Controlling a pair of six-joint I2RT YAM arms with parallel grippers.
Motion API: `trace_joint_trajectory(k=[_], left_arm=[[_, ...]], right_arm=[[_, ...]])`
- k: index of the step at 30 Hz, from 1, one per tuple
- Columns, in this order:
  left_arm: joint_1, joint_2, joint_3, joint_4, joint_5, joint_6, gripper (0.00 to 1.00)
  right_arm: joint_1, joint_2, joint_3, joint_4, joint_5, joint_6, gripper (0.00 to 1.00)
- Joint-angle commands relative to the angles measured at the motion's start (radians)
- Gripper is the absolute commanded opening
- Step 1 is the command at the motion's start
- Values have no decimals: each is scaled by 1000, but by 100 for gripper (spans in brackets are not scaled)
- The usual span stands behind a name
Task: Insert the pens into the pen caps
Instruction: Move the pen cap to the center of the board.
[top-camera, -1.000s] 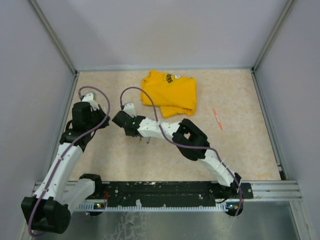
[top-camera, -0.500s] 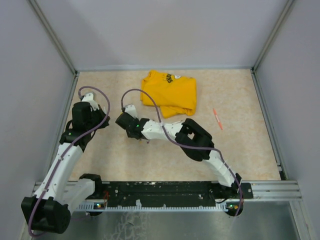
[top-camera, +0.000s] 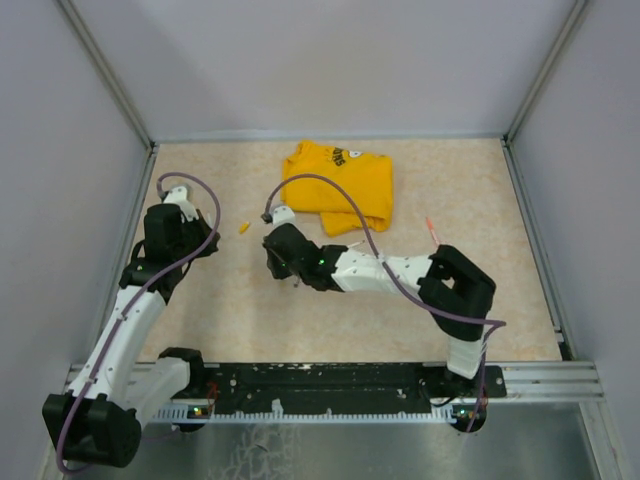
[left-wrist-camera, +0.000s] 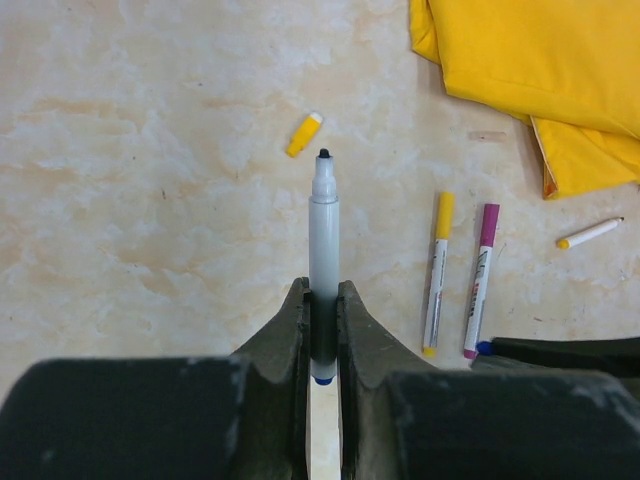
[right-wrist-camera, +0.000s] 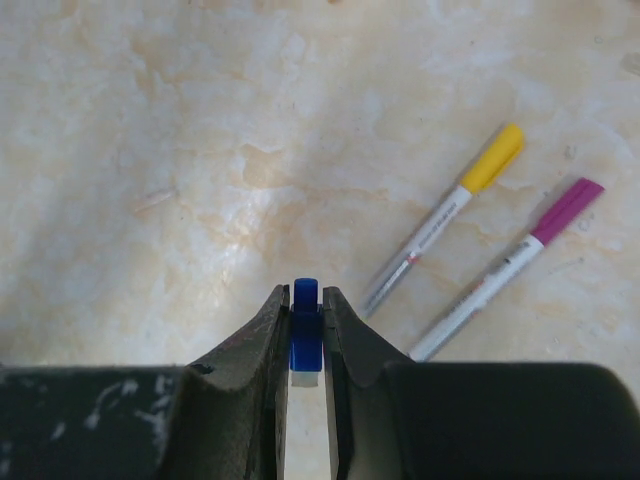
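Note:
My left gripper (left-wrist-camera: 322, 292) is shut on a white pen (left-wrist-camera: 323, 230) whose bare dark tip points forward, above the table. A loose yellow cap (left-wrist-camera: 304, 134) (top-camera: 243, 228) lies just beyond that tip. My right gripper (right-wrist-camera: 305, 295) is shut on a small blue cap (right-wrist-camera: 305, 335), low over the table near its middle (top-camera: 275, 262). Beside it lie a yellow-capped pen (right-wrist-camera: 445, 215) and a magenta-capped pen (right-wrist-camera: 510, 265). A white pen with a bare yellow tip (left-wrist-camera: 590, 233) rests near the T-shirt. An orange pen (top-camera: 434, 238) lies far right.
A folded yellow T-shirt (top-camera: 340, 185) lies at the back centre of the beige table. Grey walls and metal posts close in the left, right and back sides. The right arm's elbow (top-camera: 460, 285) stands over the right part of the table.
The right arm has swung to the right and drawn its gripper back toward the middle, uncovering the yellow cap. The left arm has not moved.

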Motion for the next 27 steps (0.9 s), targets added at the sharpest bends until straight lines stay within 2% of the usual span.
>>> trace_joint_trajectory(k=[1,10,13,16,20,27], left_arm=[[5,-4,-8,25,48,36,0],[1,41,-5,60,313,90,0],[-20,54,-11,73,360,76,0],[-90,62,-7,74,329,62,0],[-240,68,-11,89,224,21,0],[-416,83,-23,121,186,0,0]], right_arm=[[-13,-163,-135,57,-9,-27,4],[-87,-474,-466,-63,-32,-38,4],[-111,-567,-558,-91,-25,-50,5],[-133,-637,-632,-101,-25,-58,5],[-138,-680,-687,-89,-34,-83,5],[-138,-608,-685,-80,-80,-136,10]])
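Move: The right hand holds the blue cap about 8 cm above the board. The open middle lies some 18 cm to its right and roughly level; the yellow pen lies about 9 cm ahead and 1 cm right, the magenta pen 8 cm ahead and 5 cm right, the small white pen 14 cm ahead and 18 cm right. From the left hand, with the uncapped pen, that middle is about 29 cm right, the yellow pen 7 cm ahead and 13 cm right. Carry the blue cap with the right gripper about 20 cm to the right and some 7 cm back, into the open middle of the board, rising slightly first and then sinking gently, fingers kept shut on it. Swing the left gripper right after it, about 14 cm and a little back, turning some 30 degrees clockwise and keeping hold of the white pen. ##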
